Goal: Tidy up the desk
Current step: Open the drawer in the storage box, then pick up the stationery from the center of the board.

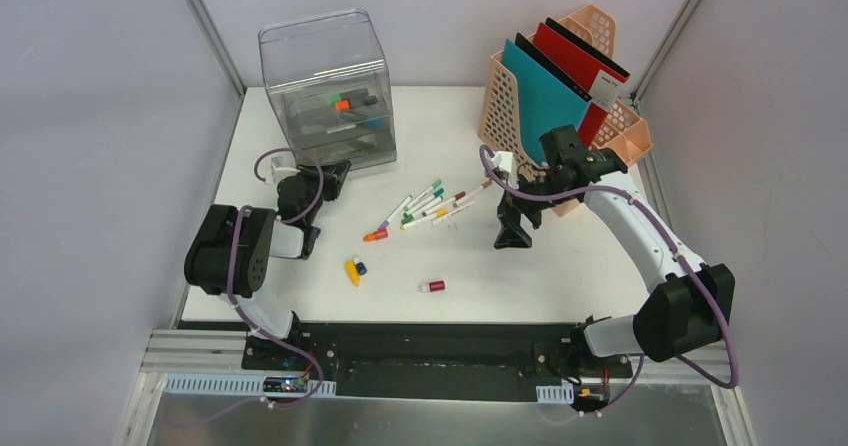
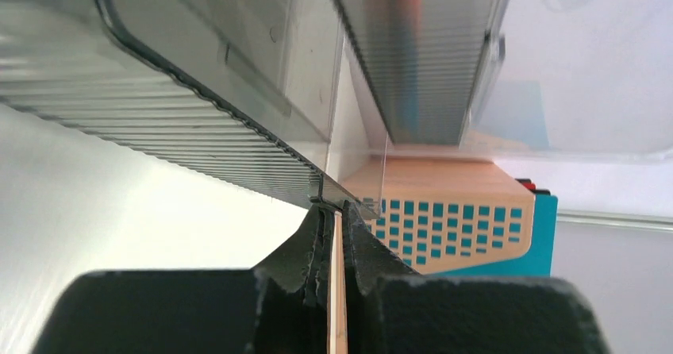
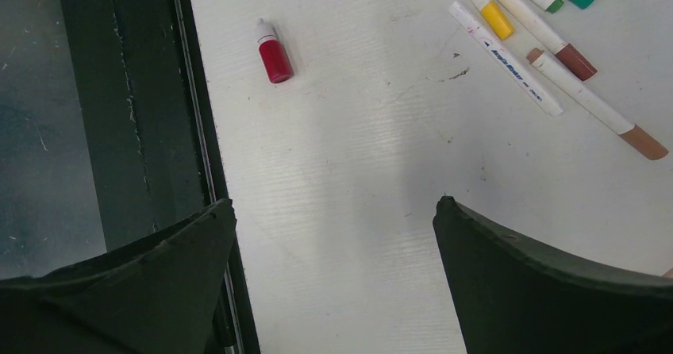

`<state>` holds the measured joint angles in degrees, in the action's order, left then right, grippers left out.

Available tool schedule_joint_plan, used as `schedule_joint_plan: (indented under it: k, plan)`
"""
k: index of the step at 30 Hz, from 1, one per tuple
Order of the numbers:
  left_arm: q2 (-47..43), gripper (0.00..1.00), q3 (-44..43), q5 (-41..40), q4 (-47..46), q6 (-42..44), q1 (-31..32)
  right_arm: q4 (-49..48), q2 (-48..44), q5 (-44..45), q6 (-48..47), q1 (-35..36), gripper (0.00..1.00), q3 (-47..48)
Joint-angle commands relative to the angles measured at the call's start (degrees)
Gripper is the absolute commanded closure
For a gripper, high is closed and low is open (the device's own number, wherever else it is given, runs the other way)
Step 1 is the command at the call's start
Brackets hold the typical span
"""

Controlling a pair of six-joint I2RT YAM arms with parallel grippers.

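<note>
On the white desk (image 1: 560,266) several markers (image 1: 430,204) lie scattered in the middle. An orange-capped marker (image 1: 376,235), a yellow piece (image 1: 352,271) and a small red bottle (image 1: 433,286) lie nearer the front. My left gripper (image 1: 335,178) is at the lower front of the clear drawer unit (image 1: 330,86). In the left wrist view this gripper (image 2: 336,205) is shut, its tips pinching the thin front lip of the bottom drawer (image 2: 198,108). My right gripper (image 1: 513,231) hangs open over bare desk right of the markers. In its wrist view that gripper (image 3: 333,203) holds nothing and the red bottle (image 3: 274,55) lies ahead.
A peach file organizer (image 1: 590,116) with teal, red and black folders stands at the back right, close behind my right arm. The drawer unit holds markers in its upper drawers. A black and aluminium rail (image 1: 430,351) runs along the near edge. Grey walls close in both sides.
</note>
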<state>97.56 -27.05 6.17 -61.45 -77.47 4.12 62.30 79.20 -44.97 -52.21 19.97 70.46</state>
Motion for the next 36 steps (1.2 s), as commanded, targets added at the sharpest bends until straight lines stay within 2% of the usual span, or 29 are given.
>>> schedule_joint_plan:
  k: [1, 5, 11, 16, 18, 20, 24, 30, 36]
  plan:
    - [-6.7, 1.00, 5.9, -3.1, 1.3, 2.1, 2.0, 0.5, -0.7, -1.3, -1.9, 0.7, 0.01, 1.3]
    - [-12.3, 0.99, 7.2, -3.4, 7.8, 5.4, 3.1, 0.4, -0.8, -1.3, -1.9, 1.0, 0.01, 1.3]
    - [-20.0, 0.59, 6.9, -1.7, 17.1, 9.5, 3.1, 0.4, -1.0, -0.4, -2.0, 1.1, 0.01, 1.2]
    - [-31.1, 0.45, 6.6, -0.4, 30.4, 16.4, 3.1, 0.2, -0.9, -0.3, -2.0, 1.1, 0.01, 1.1]
    - [-36.9, 0.42, 6.0, 0.0, 37.2, 20.6, 3.1, 0.2, -0.9, -0.2, -2.0, 1.2, 0.01, 1.1]
    - [-42.7, 0.34, 5.0, 0.2, 44.5, 26.1, 3.1, 0.3, -0.9, 0.0, -2.1, 1.1, 0.01, 1.2]
    - [-51.7, 0.02, 6.0, 0.0, 52.1, 34.4, 3.0, 0.2, -1.2, 0.1, -2.2, 1.2, 0.01, 1.0]
    - [-58.7, 0.01, 8.0, 4.5, 56.9, 34.7, 2.8, 0.1, -1.4, 0.4, -2.3, 1.0, 0.01, 0.9]
    - [-55.1, 0.01, 1.5, 7.4, 70.2, 33.7, 2.8, 0.1, -1.2, 0.4, -2.4, 1.1, 0.01, 0.9]
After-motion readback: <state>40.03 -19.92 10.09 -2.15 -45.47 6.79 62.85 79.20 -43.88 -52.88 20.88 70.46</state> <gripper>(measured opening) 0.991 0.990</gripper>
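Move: The left hand's closed fingers already grip the front edge of the storage box's drawer, right at the fingertips. From that hand, the orange-red marker lies about 17 cm back, 8 cm right and 9 cm below. The bunch of thin markers is some 25 cm right and 8 cm back, and the blue-capped bottle 17 cm back and 10 cm left, both equally low. From the idle right hand, the drawer edge is roughly 22 cm ahead, 43 cm left and 6 cm lower. Still pinching the drawer's front edge, the left hand keeps pulling it straight back for about the first 4 cm, then opens wide and lets go. It backs clear of the drawer, some 15 cm in all, rising about 6 cm on the way before sinking a little, while it rolls its left side up some 30 degrees and finally swings slightly clockwise. ##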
